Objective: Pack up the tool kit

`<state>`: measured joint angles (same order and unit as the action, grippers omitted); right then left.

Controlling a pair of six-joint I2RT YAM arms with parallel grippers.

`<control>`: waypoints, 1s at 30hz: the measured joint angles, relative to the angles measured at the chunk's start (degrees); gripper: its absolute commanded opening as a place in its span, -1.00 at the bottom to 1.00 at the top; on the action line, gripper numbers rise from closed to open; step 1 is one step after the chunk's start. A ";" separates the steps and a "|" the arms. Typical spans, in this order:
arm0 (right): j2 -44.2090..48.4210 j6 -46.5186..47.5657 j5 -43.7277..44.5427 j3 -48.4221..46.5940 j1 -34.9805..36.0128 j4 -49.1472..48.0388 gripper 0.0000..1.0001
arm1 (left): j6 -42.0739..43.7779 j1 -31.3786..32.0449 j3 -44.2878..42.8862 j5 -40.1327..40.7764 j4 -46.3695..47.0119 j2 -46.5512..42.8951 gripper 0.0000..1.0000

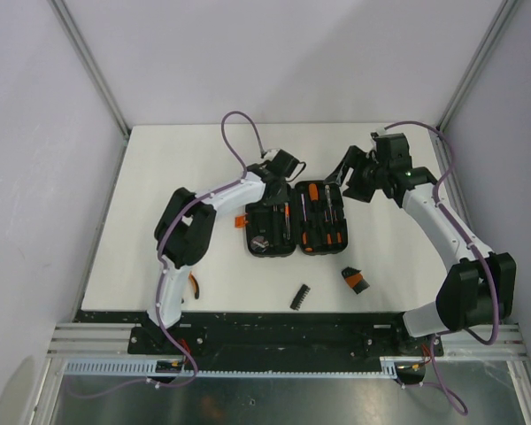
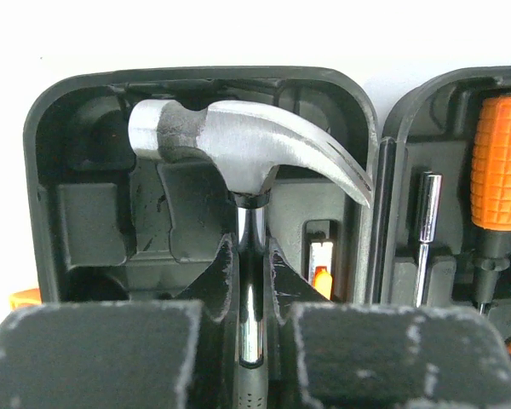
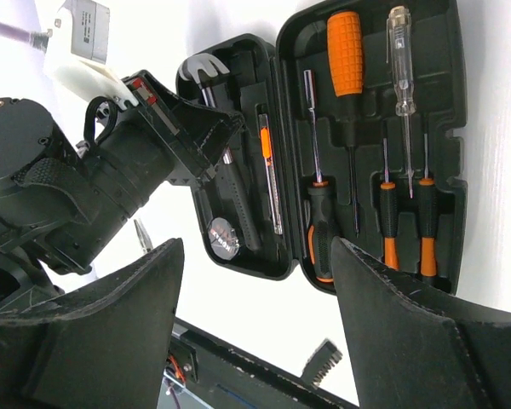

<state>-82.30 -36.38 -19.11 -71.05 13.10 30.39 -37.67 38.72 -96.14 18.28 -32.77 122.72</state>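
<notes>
The tool kit (image 1: 296, 219) lies open on the white table, a black case with two moulded halves (image 3: 368, 128). My left gripper (image 1: 270, 197) is over its left half, shut on the chrome shaft (image 2: 251, 315) of a hammer whose head (image 2: 230, 141) lies at the far end of that half (image 2: 85, 221). The fingers (image 2: 213, 281) press the shaft from both sides. The right half holds several screwdrivers (image 3: 344, 51) and a clear tester (image 3: 400, 51). My right gripper (image 1: 345, 181) hovers open beyond the case's right side, nothing between its fingers (image 3: 383, 332).
Orange-handled pliers (image 1: 195, 285) lie by the left arm's base. A black bit strip (image 1: 300, 297) and a black-and-orange piece (image 1: 354, 280) lie in front of the case. An orange latch (image 1: 240, 221) sticks out at the case's left. A round tape measure (image 3: 224, 239) sits in the left half.
</notes>
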 measured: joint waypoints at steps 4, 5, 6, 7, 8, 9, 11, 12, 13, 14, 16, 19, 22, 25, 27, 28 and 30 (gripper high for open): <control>-0.33 -0.02 -0.59 0.00 0.00 -0.04 0.47 | -0.55 -0.02 -0.46 0.00 0.00 0.55 -0.94; -0.42 -0.02 -0.74 0.00 0.00 -0.04 0.47 | -0.85 -0.09 -0.92 -0.02 -0.04 0.85 -0.94; -0.52 -0.02 -0.87 0.00 0.00 -0.04 0.46 | -0.96 -0.11 -1.42 -0.02 -0.02 1.20 -0.92; -0.57 -0.02 -0.90 0.00 0.00 -0.04 0.46 | -1.11 -0.11 -1.97 -0.04 -0.04 1.55 -0.84; -0.63 -0.02 -0.92 0.00 0.00 -0.04 0.46 | -1.38 -0.13 -2.47 -0.17 0.09 1.92 -0.77; -0.66 -0.02 -0.94 0.00 0.00 -0.04 0.46 | -1.40 -0.13 -2.80 -0.24 0.04 2.32 -0.73; -0.66 -0.02 -1.01 0.00 0.00 -0.04 0.46 | -1.40 -0.17 -3.30 -0.28 -0.20 2.56 -0.69; -0.66 -0.02 -1.09 0.00 0.00 -0.04 0.46 | -1.42 -0.24 -3.39 -0.28 -0.22 2.67 -0.68; -0.66 -0.02 -1.11 0.00 0.00 -0.04 0.46 | -1.42 -0.24 -3.43 -0.26 -0.22 2.78 -0.66; -0.66 -0.02 -1.14 0.00 0.00 -0.04 0.46 | -1.46 -0.28 -3.45 -0.26 -0.15 2.80 -0.61; -0.66 -0.02 -1.18 0.00 0.00 -0.04 0.46 | -1.55 -0.35 -3.45 -0.17 -0.15 2.80 -0.46; -0.70 -0.02 -1.31 0.00 0.00 -0.04 0.46 | -1.95 -0.42 -3.45 0.33 0.04 2.80 -0.33; -0.83 -0.02 -1.36 0.00 0.00 -0.09 0.46 | -2.25 -0.48 -3.28 0.85 0.35 2.80 -0.28; -1.14 -0.02 -1.42 0.00 0.07 -0.24 0.46 | -2.43 -0.48 -3.06 1.01 0.66 2.80 -0.28; -1.38 -0.02 -1.53 0.00 0.17 -0.26 0.46 | -2.40 -0.48 -2.99 1.09 0.74 2.78 -0.28; -1.49 -0.02 -1.57 0.00 0.24 -0.28 0.46 | -2.40 -0.48 -2.97 1.09 0.76 2.75 -0.29; -1.62 -0.02 -1.68 0.00 0.33 -0.28 0.46 | -2.40 -0.48 -2.95 1.18 0.76 2.71 -0.30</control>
<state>-83.92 -36.40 -20.80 -71.05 13.43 30.11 -40.07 38.24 -99.09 19.46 -32.01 125.43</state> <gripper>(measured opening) 0.732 0.356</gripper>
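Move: The left hand still holds the hammer by its metal neck over the open kit's left half; the recess for it lies just beneath, its middle about 4 cm back, 1 cm right and 3 cm lower. The knife lies some 3 cm right and 3 cm back, the clear disc 9 cm back and 5 cm left, the big orange screwdriver 10 cm right and level. From the right hand the recess is about 21 cm left, 1 cm ahead, 18 cm below. Forward and slightly to its right, the left hand eases the held hammer about 1 cm over its recess, staying at nearly the same height. Then the fingers spread to roughly a third open and let go of the metal neck, while the hand creeps the last half centimetre forward and stays low around the shaft. ##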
